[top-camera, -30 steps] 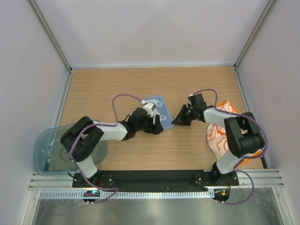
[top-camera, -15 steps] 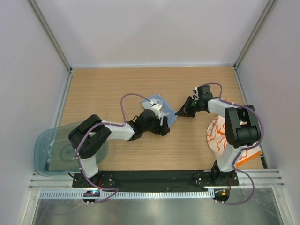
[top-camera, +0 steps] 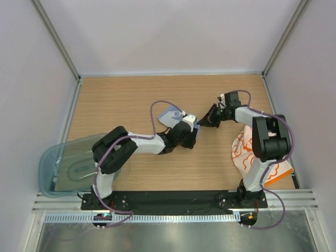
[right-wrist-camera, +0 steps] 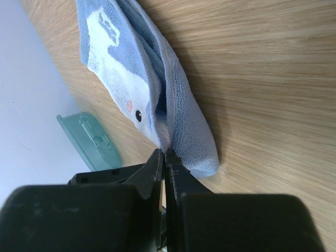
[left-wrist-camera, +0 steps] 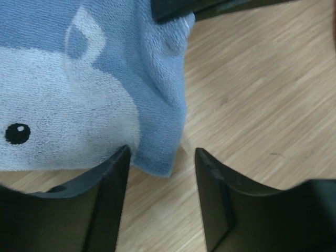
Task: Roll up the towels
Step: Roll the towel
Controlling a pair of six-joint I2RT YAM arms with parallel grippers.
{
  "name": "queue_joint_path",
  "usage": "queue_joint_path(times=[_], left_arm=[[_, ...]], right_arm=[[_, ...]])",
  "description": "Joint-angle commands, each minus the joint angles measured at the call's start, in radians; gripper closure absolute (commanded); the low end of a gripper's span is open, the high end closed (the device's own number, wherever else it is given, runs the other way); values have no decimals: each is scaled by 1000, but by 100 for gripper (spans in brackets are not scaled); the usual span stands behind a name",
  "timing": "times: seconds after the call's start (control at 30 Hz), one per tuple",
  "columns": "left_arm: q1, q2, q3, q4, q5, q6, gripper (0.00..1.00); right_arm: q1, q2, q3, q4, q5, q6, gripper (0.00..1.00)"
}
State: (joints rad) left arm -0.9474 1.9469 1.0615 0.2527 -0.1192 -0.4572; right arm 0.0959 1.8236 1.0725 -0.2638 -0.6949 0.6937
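The pale blue towel (top-camera: 169, 114) with a white animal pattern lies on the wooden table near the middle. My right gripper (top-camera: 205, 122) is shut on its folded edge (right-wrist-camera: 178, 121), the jaws pressed together on the cloth (right-wrist-camera: 165, 155). My left gripper (top-camera: 192, 137) stands open low over the table, and a corner of the blue towel (left-wrist-camera: 152, 152) reaches just between its fingertips (left-wrist-camera: 160, 170). The right gripper's black fingers (left-wrist-camera: 173, 8) show at the top of the left wrist view. Orange and white patterned towels (top-camera: 245, 152) lie in a heap at the right, beside the right arm.
A translucent blue-green tray (top-camera: 52, 168) sits at the table's near left corner, also seen far off in the right wrist view as the tray (right-wrist-camera: 89, 137). Pale walls close the table on three sides.
The right gripper has pulled the blue towel's edge forward and a little up. The left gripper has moved rightward, and its jaws have narrowed somewhat.
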Motion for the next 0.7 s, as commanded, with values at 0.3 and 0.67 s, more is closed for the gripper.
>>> queue_joint_path(times=[0.3, 0.67], left_arm=[[-5, 72, 22, -219, -94, 0, 97], [-5, -127, -96, -222, 96, -185, 100]], right_arm=[[-22, 57, 70, -25, -68, -17, 99], [-70, 124, 161, -140, 31, -85, 98]])
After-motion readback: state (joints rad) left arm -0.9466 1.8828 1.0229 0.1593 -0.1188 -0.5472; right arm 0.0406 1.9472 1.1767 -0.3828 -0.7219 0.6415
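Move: The blue towel's loose near-right corner lies almost between the left hand's open fingers, about 1 cm ahead of and 1 cm below it. The right hand already pinches the towel's far-right corner, some 7 cm ahead of the left hand, 5 cm to its right and 4 cm higher; the towel's body lies roughly 8 cm ahead and 4 cm left. From the right hand, the near corner is about 6 cm back, 5 cm left and 5 cm below. The towel's near-right corner is pinched as the left hand eases about 1.5 cm forward onto it and its fingers shut; the left hand then draws the corner back some 3 cm and slightly left, towards the base. The right hand keeps its grip on the far corner, at first nearly still, then lowers it about 2 cm while shifting as far to the right. ##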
